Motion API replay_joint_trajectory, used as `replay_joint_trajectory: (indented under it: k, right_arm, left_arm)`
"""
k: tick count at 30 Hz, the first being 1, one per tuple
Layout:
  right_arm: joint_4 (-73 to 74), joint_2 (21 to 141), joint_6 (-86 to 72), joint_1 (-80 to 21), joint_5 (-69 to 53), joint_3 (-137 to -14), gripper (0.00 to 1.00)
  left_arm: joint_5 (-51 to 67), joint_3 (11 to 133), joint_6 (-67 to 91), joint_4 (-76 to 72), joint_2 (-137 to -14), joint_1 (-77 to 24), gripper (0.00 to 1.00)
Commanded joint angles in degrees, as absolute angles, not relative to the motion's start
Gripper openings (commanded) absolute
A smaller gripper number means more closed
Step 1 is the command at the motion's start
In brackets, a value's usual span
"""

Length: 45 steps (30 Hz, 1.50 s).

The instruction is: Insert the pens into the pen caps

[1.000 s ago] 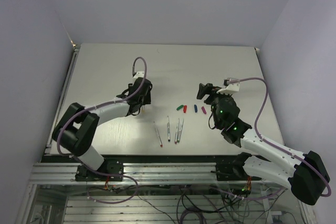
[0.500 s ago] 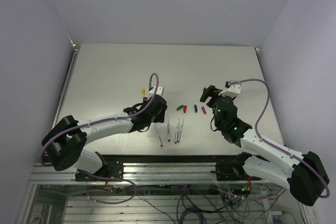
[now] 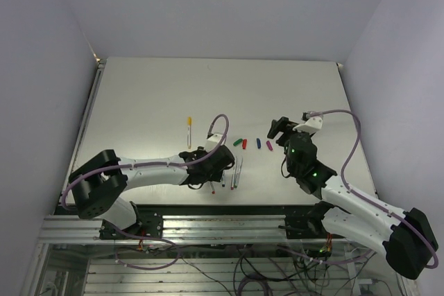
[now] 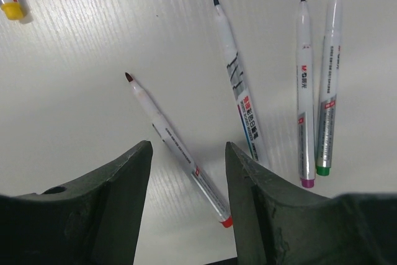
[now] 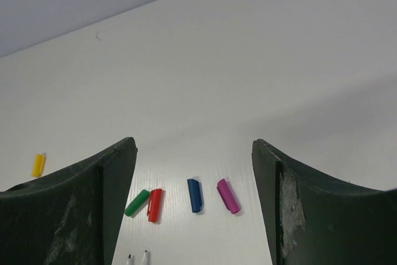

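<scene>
In the left wrist view several uncapped pens lie on the white table: a red pen (image 4: 177, 147), a blue one (image 4: 236, 85), a purple one (image 4: 304, 91) and a green one (image 4: 329, 79). My left gripper (image 4: 188, 147) hangs open just above the red pen, whose rear end lies between the fingers, untouched. A pen with the yellow cap on it (image 3: 189, 123) lies apart, farther back. The green (image 5: 136, 203), red (image 5: 154, 205), blue (image 5: 195, 195) and purple (image 5: 227, 195) pen caps lie in a row. My right gripper (image 5: 194, 142) is open and empty above and behind them.
The table's near edge (image 3: 208, 204) runs just below the pens. Grey walls enclose the table on the left, back and right. The left arm (image 3: 152, 168) stretches low across the near left of the table.
My left gripper has swung from the back left toward the near edge and now hovers over the red pen. The yellow-capped pen stays on the table. The right gripper shifted slightly right.
</scene>
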<state>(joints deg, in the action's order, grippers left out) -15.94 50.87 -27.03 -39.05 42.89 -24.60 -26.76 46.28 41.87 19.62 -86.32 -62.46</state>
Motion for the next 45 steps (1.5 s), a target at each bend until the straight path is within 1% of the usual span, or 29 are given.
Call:
replay_joint_trajectory:
  k: [1, 6, 21, 25, 28, 31, 33, 36, 37, 42, 45]
  right_arm:
    - [-16.2, 51.0, -28.5, -38.8, 43.0, -23.4, 0.75]
    - [-16.6, 51.8, -28.7, -38.7, 42.1, -23.3, 0.74]
    - [-17.1, 53.7, -29.5, -38.4, 40.8, -23.7, 0.74]
    - [-17.1, 54.0, -30.0, -38.4, 40.6, -23.9, 0.74]
    - [-16.8, 54.0, -30.4, -38.4, 40.4, -24.2, 0.74]
    - [-16.0, 53.9, -30.6, -38.4, 40.3, -24.6, 0.74]
    - [-15.5, 53.6, -30.6, -38.3, 40.3, -24.9, 0.74]
    - [-15.2, 53.4, -30.9, -38.3, 40.2, -24.9, 0.74]
    - [-15.0, 53.4, -31.1, -38.3, 40.2, -25.0, 0.74]
    - [-13.0, 55.3, -32.4, -38.3, 40.0, -26.0, 0.72]
    - [-10.3, 58.0, -32.4, -38.4, 39.8, -27.7, 0.67]
  left_arm:
    - [-29.0, 48.0, 45.6, 22.5, -87.0, -64.0, 0.6]
    - [-28.3, 47.2, 46.8, 23.2, -87.8, -64.1, 0.59]
    - [-26.2, 43.8, 47.7, 24.3, -89.0, -64.1, 0.58]
    - [-26.5, 43.8, 47.1, 25.9, -89.4, -64.1, 0.57]
    - [-26.4, 43.9, 46.7, 26.5, -89.9, -64.1, 0.5]
    - [-25.3, 43.6, 46.3, 26.8, -90.2, -64.1, 0.37]
    - [-24.1, 43.2, 45.9, 26.5, -90.2, -64.1, 0.3]
    - [-22.4, 42.1, 45.2, 25.3, -90.2, -64.1, 0.1]
    - [-22.1, 41.8, 45.1, 25.0, -90.3, -64.1, 0.07]
    - [-22.1, 41.8, 44.3, 24.2, -91.2, -64.1, 0.07]
    - [-23.3, 42.1, 44.1, 23.8, -90.3, -64.1, 0.07]
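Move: Just below the left hand lies the red-ended pen, its middle some 3 cm back, 1 cm to the left and 3 cm down. On the hand's right, at that same table height, are the blue-ended pen about 4 cm away and level with it, then the magenta-ended and green-ended pens about 7 and 9 cm to the right, 1 cm back. From the right hand the red-ended pen is roughly 26 cm left, 13 cm back and 18 cm below. Sinking about 3 cm while easing some 2 cm back and 2 cm left, the left hand brings its open fingers down around the red-ended pen, then stops and closes, pinching the barrel near its middle. The right hand, empty and still wide open, lowers about 3 cm towards the table, drifts 1 cm left and tips its fingers slightly down. ##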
